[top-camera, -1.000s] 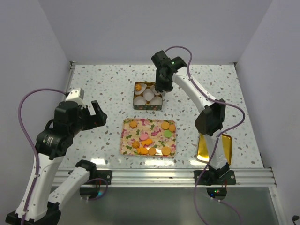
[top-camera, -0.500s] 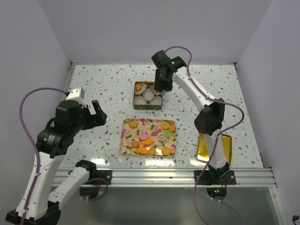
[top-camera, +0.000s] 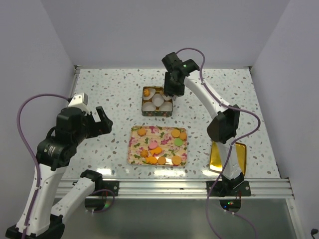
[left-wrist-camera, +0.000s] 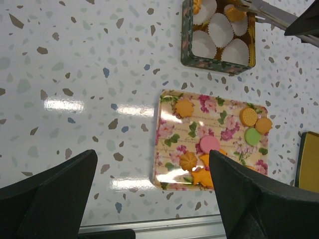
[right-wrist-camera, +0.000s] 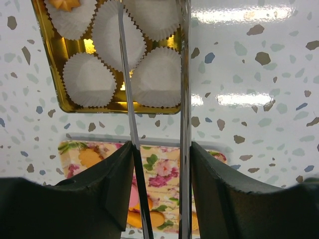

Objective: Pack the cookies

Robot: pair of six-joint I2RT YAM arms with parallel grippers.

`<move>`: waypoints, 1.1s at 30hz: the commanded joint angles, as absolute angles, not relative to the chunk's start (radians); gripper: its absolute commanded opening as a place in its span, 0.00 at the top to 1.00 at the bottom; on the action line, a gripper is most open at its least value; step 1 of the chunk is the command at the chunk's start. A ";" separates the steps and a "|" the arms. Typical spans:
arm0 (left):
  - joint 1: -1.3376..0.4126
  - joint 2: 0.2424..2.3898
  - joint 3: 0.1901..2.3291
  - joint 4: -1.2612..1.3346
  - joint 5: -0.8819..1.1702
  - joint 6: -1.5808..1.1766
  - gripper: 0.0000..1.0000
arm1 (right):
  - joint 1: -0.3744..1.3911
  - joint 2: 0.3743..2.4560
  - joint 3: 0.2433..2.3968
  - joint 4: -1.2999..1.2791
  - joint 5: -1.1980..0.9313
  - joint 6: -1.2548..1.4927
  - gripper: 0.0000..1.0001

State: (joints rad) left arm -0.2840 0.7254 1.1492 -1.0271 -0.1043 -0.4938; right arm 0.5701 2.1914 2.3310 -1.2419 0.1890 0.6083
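Note:
Several cookies (top-camera: 176, 133), mostly orange with a pink and a green one, lie on a floral tray (top-camera: 134, 149), also in the left wrist view (left-wrist-camera: 164, 134). A floral tin (top-camera: 144, 110) holds white paper cups; one orange cookie (top-camera: 148, 91) sits in its back-left cup, another cookie (left-wrist-camera: 234, 12) in a cup under the tongs' tips. My right gripper (top-camera: 173, 89) hovers over the tin's back-right corner, holding metal tongs (right-wrist-camera: 184, 74) whose two arms stand apart over the cups. My left gripper (left-wrist-camera: 152, 154) hangs open left of the tray, holding nothing.
A gold lid (top-camera: 228, 157) lies at the right near the front rail (top-camera: 169, 188). The tin's gold inner rim (right-wrist-camera: 50, 55) shows in the right wrist view. White walls close in the speckled table (top-camera: 99, 89) on three sides.
The right gripper has edged slightly toward the back over the tin. The left arm has barely moved.

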 commanded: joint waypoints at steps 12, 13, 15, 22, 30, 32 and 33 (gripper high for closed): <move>-0.291 0.667 1.206 -1.085 -0.124 -0.500 0.00 | 0.601 1.925 2.201 -1.221 0.199 0.620 0.51; -0.291 0.666 1.203 -1.086 -0.120 -0.500 0.00 | 0.621 1.884 2.162 -1.221 0.202 0.623 0.51; -0.291 0.658 1.195 -1.086 -0.117 -0.506 0.00 | 0.652 1.841 2.114 -1.212 0.215 0.635 0.52; -0.291 0.630 1.174 -1.095 -0.106 -0.517 0.00 | 0.869 1.632 1.765 -1.174 0.244 0.759 0.52; -0.291 0.594 1.126 -1.097 -0.092 -0.534 0.00 | 1.044 1.528 1.505 -1.092 0.229 0.902 0.54; -0.291 0.591 1.120 -1.095 -0.086 -0.538 0.00 | 1.066 1.548 1.506 -1.104 0.236 0.911 0.54; -0.291 0.589 1.120 -1.095 -0.084 -0.540 0.00 | 1.078 1.563 1.506 -1.104 0.235 0.914 0.54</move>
State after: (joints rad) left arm -0.2840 0.5980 1.1271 -1.0889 -0.1036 -0.5171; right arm 1.0477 1.5570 1.4979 -1.1507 0.2153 0.8516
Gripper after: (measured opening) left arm 0.997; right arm 0.466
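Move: The tongs in the right hand are to go back to the tray, whose middle lies about 24 cm back, 9 cm left and 15 cm below. On it, the pink cookie is some 24 cm back and 11 cm left of the hand, the nearest round yellow cookie 18 cm straight back. The box's middle is 9 cm left, 1 cm ahead. From the left hand, the tray is roughly 19 cm right, 2 cm back, 24 cm below. Lifting the tongs out of the box's far right cup, the right hand rises about 7 cm, swings back roughly 25 cm and sinks as far again, bringing the tips over the far half of the tray between the pink cookie and the round yellow one. It turns some 15 degrees counter-clockwise, gripper gap unchanged on the tongs; the empty left hand eases back 3 cm, fingers wide open. ##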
